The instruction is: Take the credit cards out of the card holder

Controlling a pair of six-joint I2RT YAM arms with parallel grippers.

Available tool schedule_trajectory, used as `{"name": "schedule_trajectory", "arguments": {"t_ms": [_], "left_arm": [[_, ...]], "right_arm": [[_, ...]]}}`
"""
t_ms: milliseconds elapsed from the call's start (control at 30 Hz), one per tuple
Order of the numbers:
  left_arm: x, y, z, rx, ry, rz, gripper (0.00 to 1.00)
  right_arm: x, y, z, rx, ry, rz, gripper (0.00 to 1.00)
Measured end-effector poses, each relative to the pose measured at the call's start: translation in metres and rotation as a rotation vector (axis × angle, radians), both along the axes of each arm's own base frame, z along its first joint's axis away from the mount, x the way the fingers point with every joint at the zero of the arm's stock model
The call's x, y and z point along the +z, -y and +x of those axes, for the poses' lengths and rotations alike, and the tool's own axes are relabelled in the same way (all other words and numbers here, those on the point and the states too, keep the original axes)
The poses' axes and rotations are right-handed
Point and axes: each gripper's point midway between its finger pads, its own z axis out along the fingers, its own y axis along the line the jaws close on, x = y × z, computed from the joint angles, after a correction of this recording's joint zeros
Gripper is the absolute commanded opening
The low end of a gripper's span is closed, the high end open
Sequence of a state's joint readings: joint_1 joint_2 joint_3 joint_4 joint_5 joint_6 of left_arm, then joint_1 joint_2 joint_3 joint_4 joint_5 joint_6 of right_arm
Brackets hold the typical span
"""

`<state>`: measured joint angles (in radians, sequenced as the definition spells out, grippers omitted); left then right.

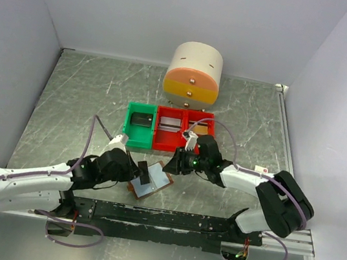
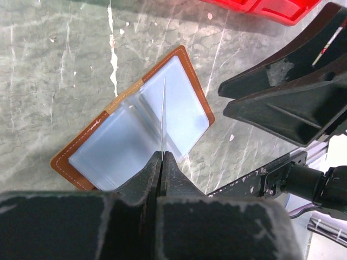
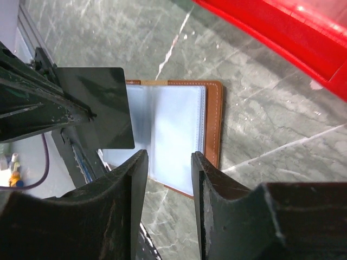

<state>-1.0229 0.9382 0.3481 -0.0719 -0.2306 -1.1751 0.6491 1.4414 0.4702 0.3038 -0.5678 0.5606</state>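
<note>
The card holder (image 1: 159, 184) lies open on the table, its pale blue panels up and its brown border showing (image 2: 133, 127) (image 3: 174, 122). My left gripper (image 2: 162, 155) (image 1: 137, 170) is shut on a dark credit card (image 1: 146, 175) and holds it on edge just above the holder. In the left wrist view that card (image 2: 164, 114) is a thin line; in the right wrist view it is a dark rectangle (image 3: 100, 108). My right gripper (image 3: 169, 162) (image 1: 172, 167) hovers open over the holder's right side, with nothing between its fingers.
A green bin (image 1: 138, 139) and two red bins (image 1: 166, 143) (image 3: 282, 38) stand in a row behind the holder, with small items inside. A round cream and orange drawer unit (image 1: 194, 73) stands at the back. A black rail (image 1: 166, 219) runs along the near edge.
</note>
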Motion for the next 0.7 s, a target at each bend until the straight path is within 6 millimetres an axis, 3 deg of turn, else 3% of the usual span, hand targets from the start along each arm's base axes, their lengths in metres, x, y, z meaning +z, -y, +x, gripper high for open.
{"name": "schedule_trajectory", "arguments": {"t_ms": [200, 333, 467, 700], "left_arm": [[0.008, -0.005, 0.003, -0.026, 0.036, 0.074, 0.07], [0.021, -0.006, 0.008, -0.052, 0.084, 0.119, 0.07], [0.033, -0.009, 0.013, -0.097, 0.149, 0.173, 0.07], [0.054, -0.009, 0.021, -0.192, 0.249, 0.251, 0.07]], "right_arm": [[0.019, 0.008, 0.015, -0.085, 0.093, -0.006, 0.44], [0.035, 0.022, 0.026, -0.183, 0.176, -0.012, 0.64], [0.051, 0.043, 0.037, -0.312, 0.261, -0.021, 0.78], [0.067, 0.086, 0.052, -0.554, 0.35, -0.032, 0.87]]}}
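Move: The left hand already holds the black card clear of the card holder; the green box is about 18 cm ahead of it, 1 cm to its left and 4 cm below. From the same hand, the left red box lies some 18 cm ahead and 10 cm right, and the card holder about 2 cm back, 6 cm right and 5 cm down. For the right hand, the green box is about 14 cm ahead and 14 cm left; the right red box is 14 cm ahead and 8 cm right. Keeping its pinch on the black card, the left hand lifts it about 5 cm higher above the card holder, easing some 2 cm forward while rolling roughly 20 degrees about the line of its fingers, clockwise as seen from behind the hand. The right hand, already off the holder, withdraws empty: it climbs and goes forward first, then swings increasingly to the right, away from the holder and closer to the right red box (about 9 cm right, 7 cm up and 5 cm forward), turning clockwise some 30 degrees as its fingers spread wide. ##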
